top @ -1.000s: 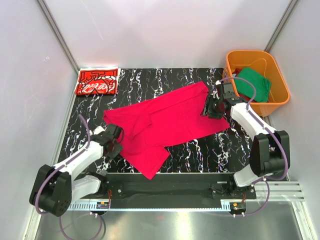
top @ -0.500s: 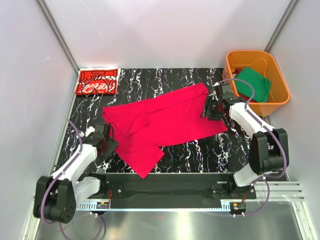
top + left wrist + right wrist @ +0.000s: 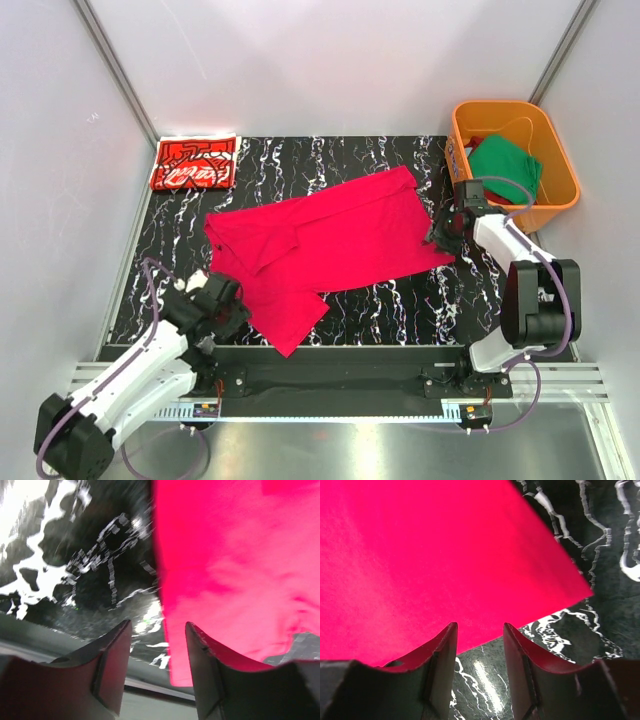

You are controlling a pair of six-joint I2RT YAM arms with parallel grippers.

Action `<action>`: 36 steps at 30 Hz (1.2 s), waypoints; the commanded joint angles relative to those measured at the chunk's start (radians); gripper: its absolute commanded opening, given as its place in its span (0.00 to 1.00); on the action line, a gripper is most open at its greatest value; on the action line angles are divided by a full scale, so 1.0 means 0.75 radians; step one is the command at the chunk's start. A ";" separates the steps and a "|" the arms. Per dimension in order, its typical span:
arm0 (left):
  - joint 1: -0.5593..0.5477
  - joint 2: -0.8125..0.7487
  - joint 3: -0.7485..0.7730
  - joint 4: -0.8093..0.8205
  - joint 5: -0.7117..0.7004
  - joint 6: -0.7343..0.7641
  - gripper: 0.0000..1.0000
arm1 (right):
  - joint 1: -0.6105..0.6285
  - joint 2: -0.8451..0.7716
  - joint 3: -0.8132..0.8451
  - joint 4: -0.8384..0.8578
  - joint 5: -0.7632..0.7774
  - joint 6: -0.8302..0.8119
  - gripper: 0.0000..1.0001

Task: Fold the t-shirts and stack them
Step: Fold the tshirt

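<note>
A plain crimson-red t-shirt (image 3: 330, 240) lies spread and partly rumpled across the middle of the black marbled table (image 3: 380, 305). A red t-shirt with white line print (image 3: 195, 163) sits folded at the back left corner. A green t-shirt (image 3: 507, 168) lies in the orange tub. My left gripper (image 3: 222, 305) stands open just left of the crimson shirt's near flap; in the left wrist view (image 3: 157, 625) the shirt's edge (image 3: 235, 565) runs under the gap, ungripped. My right gripper (image 3: 441, 232) is open at the shirt's right edge; the right wrist view (image 3: 479, 626) shows the hem (image 3: 435, 555) just beyond the fingertips.
The orange plastic tub (image 3: 555, 195) stands at the back right, close behind the right arm. White walls enclose the table on three sides. A black rail (image 3: 330, 365) with both arm bases runs along the near edge.
The left gripper opened, let go of the shirt's left side and drew back toward the near edge. The right gripper slid right, off the cloth to its right edge.
</note>
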 commanded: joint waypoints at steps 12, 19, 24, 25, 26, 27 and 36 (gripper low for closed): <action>-0.310 0.269 0.044 0.106 -0.076 -0.237 0.49 | -0.113 -0.077 -0.032 0.077 -0.044 0.008 0.48; -0.339 0.441 0.078 0.104 -0.087 -0.293 0.46 | -0.113 -0.067 -0.015 0.044 0.007 0.008 0.48; -0.339 0.529 0.060 0.163 -0.113 -0.295 0.37 | -0.113 -0.104 -0.044 0.048 0.025 -0.004 0.47; -0.339 0.525 0.048 0.184 -0.121 -0.297 0.35 | -0.111 -0.108 -0.044 0.044 0.034 -0.014 0.47; -0.339 0.521 0.048 0.198 -0.142 -0.291 0.30 | -0.113 -0.106 -0.040 0.036 0.042 -0.019 0.47; -0.341 0.519 0.044 0.204 -0.140 -0.279 0.29 | -0.111 -0.106 -0.040 0.036 0.032 -0.023 0.47; -0.339 0.419 0.058 0.125 -0.138 -0.270 0.00 | -0.111 -0.128 -0.064 0.032 0.048 -0.021 0.50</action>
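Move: The spot on the t-shirt's left edge that I want, where the sleeve begins, lies about 5 cm right of my left hand, level ahead and 2 cm below. From this hand, the sleeve's near corner is some 7 cm back and 10 cm right, the underarm notch 6 cm ahead and 17 cm right, the folded flap 16 cm ahead and 5 cm right. The shirt's lower right corner lies roughly 7 cm right of my right hand, about level ahead, 5 cm below. I sink my half-open left hand about 2 cm onto the cloth, easing back a little, and slide it some 5 cm right, in over the shirt's edge by the sleeve. Finishing with a small reach forward, I shut the fingers and pinch that edge. Meanwhile my right hand, still half open and clear of the cloth, drifts about 2.5 cm right towards the shirt's lower right corner. ##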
